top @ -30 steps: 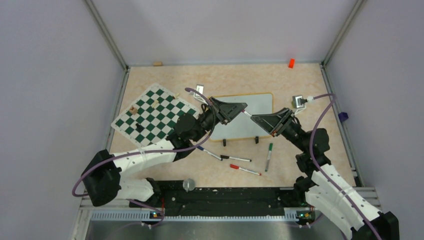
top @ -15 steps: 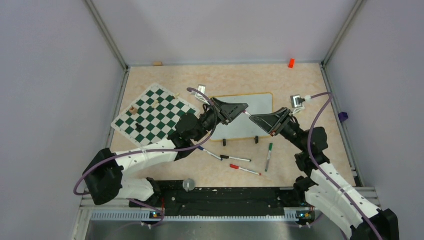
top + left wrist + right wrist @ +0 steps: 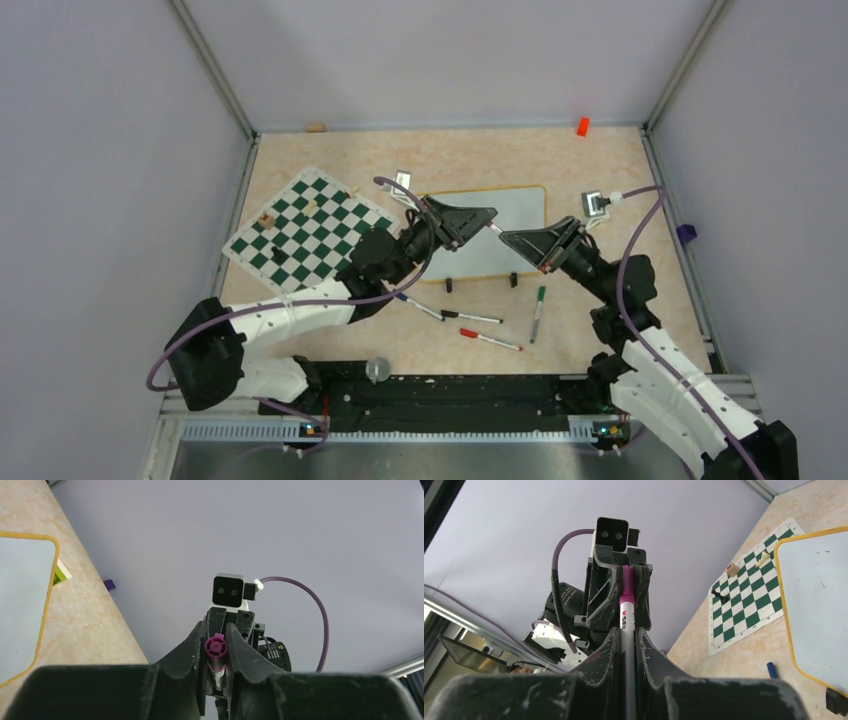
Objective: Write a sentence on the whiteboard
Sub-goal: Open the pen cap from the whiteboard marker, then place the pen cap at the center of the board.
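The whiteboard (image 3: pixel 522 204) lies flat at the middle of the table, white with a yellow-orange frame. Its visible part is blank and no sentence shows. It also shows in the left wrist view (image 3: pixel 20 605) and the right wrist view (image 3: pixel 819 605). My left gripper (image 3: pixel 489 214) and right gripper (image 3: pixel 506 238) meet tip to tip above the board. A purple marker (image 3: pixel 625 615) spans between them. My left gripper (image 3: pixel 216 639) is shut on its purple cap (image 3: pixel 216 647). My right gripper (image 3: pixel 626 636) is shut on its white body.
A green-and-white chessboard mat (image 3: pixel 310 230) with a few pieces lies to the left. Blue (image 3: pixel 415 305), black (image 3: pixel 475 318), red (image 3: pixel 490 340) and green (image 3: pixel 538 312) markers lie in front of the board. Two black clips (image 3: pixel 513 280) sit on its near edge. An orange piece (image 3: pixel 582 126) lies at the back.
Almost nothing: both grippers stay tip to tip on the marker above the board, shifted only by a few pixels.
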Controlling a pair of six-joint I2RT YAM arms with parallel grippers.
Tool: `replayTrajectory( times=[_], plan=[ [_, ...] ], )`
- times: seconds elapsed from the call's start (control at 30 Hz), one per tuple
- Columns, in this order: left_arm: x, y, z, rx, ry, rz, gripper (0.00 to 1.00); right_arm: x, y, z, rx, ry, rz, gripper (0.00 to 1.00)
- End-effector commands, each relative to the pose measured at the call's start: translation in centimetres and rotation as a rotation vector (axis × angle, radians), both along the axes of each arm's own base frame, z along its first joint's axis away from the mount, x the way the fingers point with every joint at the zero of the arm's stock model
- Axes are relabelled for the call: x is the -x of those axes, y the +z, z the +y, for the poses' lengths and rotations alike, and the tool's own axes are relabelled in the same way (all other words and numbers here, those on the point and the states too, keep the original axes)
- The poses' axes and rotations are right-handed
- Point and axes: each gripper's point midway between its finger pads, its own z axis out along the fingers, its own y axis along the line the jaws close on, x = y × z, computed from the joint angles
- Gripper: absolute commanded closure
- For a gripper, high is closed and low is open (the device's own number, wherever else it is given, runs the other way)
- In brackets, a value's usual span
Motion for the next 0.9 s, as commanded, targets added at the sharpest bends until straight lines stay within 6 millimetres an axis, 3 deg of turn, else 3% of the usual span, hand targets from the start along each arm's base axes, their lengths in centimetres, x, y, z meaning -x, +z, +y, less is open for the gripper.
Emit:
replayTrajectory(
  times=[0.0,0.1,0.27,0.43,0.5,0.67,0.87],
  plan=[
    [-1.1,0.6,2.8,0.031,0.102,-0.026,1.00,1.7,0.8,-0.2,0.002,0.021,-0.059,1.00],
    [-2.1,-0.9,5.7,0.008,0.152,-0.008,1.00,2.5,-1.5,-0.3,0.042,0.034,-0.022,1.00],
    [-4.2,-4.2,12.6,-0.104,0.316,0.068,1.00,3.9,-6.3,-0.7,0.154,0.048,0.050,1.00],
    [-4.7,-7.0,18.9,-0.288,0.505,0.130,1.00,4.4,-8.3,-1.6,0.234,-0.005,0.067,1.00],
    [-4.5,-10.3,20.8,-0.440,0.573,0.231,1.00,3.9,-8.9,-2.0,0.271,-0.040,0.078,1.00],
    [-3.2,-17.4,22.6,-0.713,0.575,0.422,1.00,2.6,-11.6,-2.5,0.431,-0.085,0.140,1.00],
    [-2.4,-21.8,25.1,-0.896,0.630,0.503,1.00,1.6,-12.8,-2.7,0.524,-0.104,0.181,1.00]
  ],
)
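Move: The left gripper holds the purple cap and the right gripper the white barrel of the same marker, cap still on. The chessboard, where the left hand heads, lies about 39 cm left, 17 ahead and 30 below it, the blue marker some 13 left and 3 back. From the right hand the whiteboard is about 15 cm ahead, 1 left and 22 below; on the table, 27 below, the black marker lies 3 left and 2 back, the green marker 11 right and 1 back. Keep both grips shut and pull the hands apart: after a small dip together, swing the left gripper about 22 cm left towards the chessboard with the cap, then sink it, some 19 cm in all, turning it counter-clockwise and tipping its fingers down. Lower the right gripper with the barrel about 14 cm in front of the whiteboard, easing back a little and tipping its fingers down some 30 degrees. ##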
